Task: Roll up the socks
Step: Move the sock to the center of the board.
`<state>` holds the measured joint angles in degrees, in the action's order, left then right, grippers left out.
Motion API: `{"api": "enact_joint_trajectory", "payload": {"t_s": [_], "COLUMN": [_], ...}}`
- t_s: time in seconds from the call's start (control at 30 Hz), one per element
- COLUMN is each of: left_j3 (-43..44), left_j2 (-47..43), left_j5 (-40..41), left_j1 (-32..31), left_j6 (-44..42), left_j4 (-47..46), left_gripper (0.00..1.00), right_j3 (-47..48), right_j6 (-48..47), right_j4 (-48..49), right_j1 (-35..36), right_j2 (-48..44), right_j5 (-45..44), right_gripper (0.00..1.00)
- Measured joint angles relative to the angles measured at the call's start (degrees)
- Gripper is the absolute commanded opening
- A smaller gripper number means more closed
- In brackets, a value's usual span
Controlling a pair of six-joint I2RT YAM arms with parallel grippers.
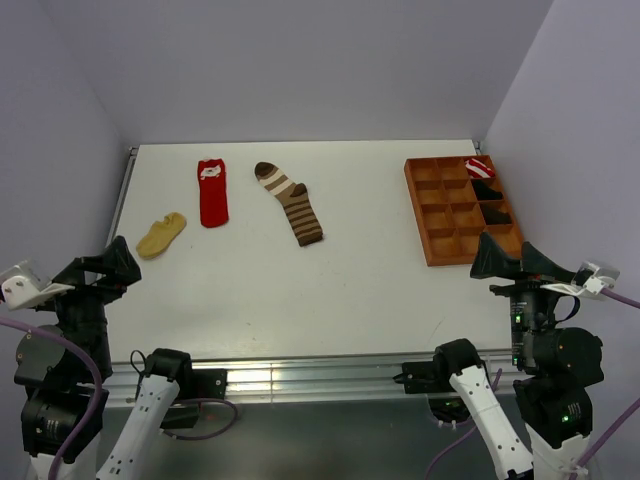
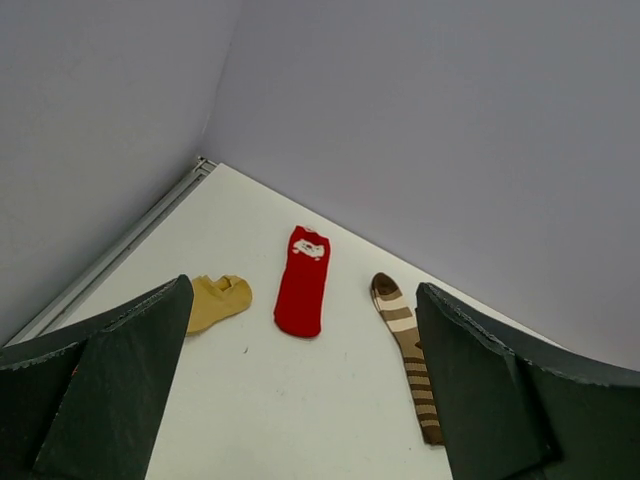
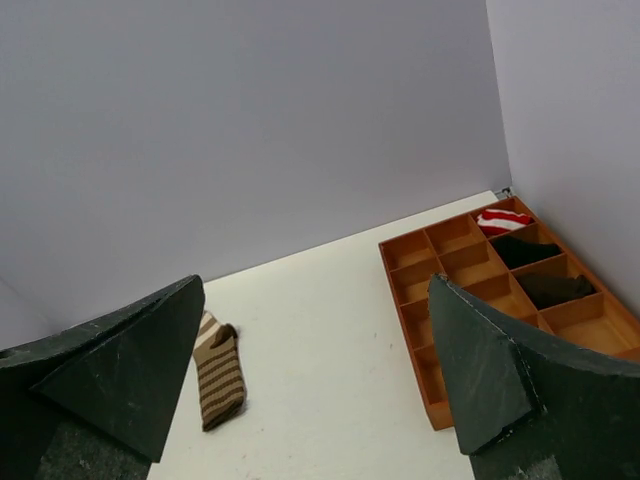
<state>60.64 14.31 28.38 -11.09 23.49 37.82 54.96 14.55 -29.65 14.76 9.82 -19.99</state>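
Note:
Three socks lie flat at the back left of the white table (image 1: 330, 290). A short mustard-yellow sock (image 1: 161, 235) is farthest left, a red sock (image 1: 211, 193) with a white mark lies beside it, and a longer brown-and-tan striped sock (image 1: 290, 202) is to their right. The left wrist view shows the yellow sock (image 2: 222, 298), the red sock (image 2: 302, 285) and the striped sock (image 2: 405, 335) well ahead of the wide-apart fingers (image 2: 120, 380). My left gripper (image 1: 118, 265) is open and empty at the near left. My right gripper (image 1: 500, 258) is open and empty at the near right.
An orange compartment tray (image 1: 418, 215) stands at the right, just beyond the right gripper. Its far-right cells hold a red-and-white rolled bundle (image 1: 479, 167) and two black bundles (image 1: 485, 190). Grey walls close in the table on three sides.

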Motion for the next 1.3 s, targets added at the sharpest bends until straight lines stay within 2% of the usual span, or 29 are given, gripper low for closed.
{"api": "enact_joint_trajectory", "payload": {"t_s": [0.2, 0.33, 0.5, 0.8, 1.0, 1.1, 1.3], "left_j3": [0.0, 0.0, -1.8, -4.5, -3.7, -2.5, 3.0], "left_j2": [1.2, 6.7, 18.5, 46.3, 65.8, 73.2, 85.0], "left_j5": [-0.1, -0.5, -1.8, -1.3, -1.4, -1.6, -1.0], "left_j1": [0.0, 0.0, 0.0, 0.5, 7.1, 10.5, 13.4], "left_j6": [1.5, 3.4, 7.1, 14.9, 21.0, 23.1, 23.3], "left_j4": [-0.2, -0.3, -1.4, -10.3, -19.7, -22.7, -27.3], "left_gripper": [0.99, 0.99, 0.99, 0.98, 0.95, 0.91, 0.76], "right_j3": [0.0, 0.4, -0.5, -9.6, -11.6, -12.8, -14.1], "right_j6": [2.1, 4.2, 8.6, 11.7, 12.8, 13.0, 13.1], "right_j4": [-0.5, -1.9, -3.5, -1.7, 0.7, 2.2, 2.6], "right_j1": [0.0, 0.0, 0.0, 0.0, 0.1, 0.1, 0.1], "right_j2": [0.7, 4.6, 11.5, 13.9, 14.1, 13.8, 13.5], "right_j5": [1.8, 4.9, 8.1, 19.9, 25.2, 26.5, 27.3], "right_gripper": [1.0, 1.0, 1.0, 1.0, 0.99, 0.98, 0.96]}}
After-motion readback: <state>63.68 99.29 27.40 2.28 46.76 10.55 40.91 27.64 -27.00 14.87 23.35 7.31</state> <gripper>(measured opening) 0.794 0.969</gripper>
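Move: The mustard sock lies some 27 cm ahead of my left hand, about 6 cm to its left and 38 cm below. At that same depth, the red sock is about 41 cm ahead and 6 cm to the right, and the striped brown sock about 37 cm ahead and 29 cm to the right. From my right hand the mustard sock is roughly 27 cm ahead, 73 cm to the left and 38 cm below. I swoop my left hand forward and down, about 30 cm each, towards the inner end of the mustard sock, bending a little right and then back left while the fingers tip down some 45 degrees and the hand turns counter-clockwise; late on they start to close, still well apart. Meanwhile my right hand, wide open, sinks and swings left towards the board's middle, roughly 12 cm each way and 7 cm forward, turning counter-clockwise, then eases to a stop. ##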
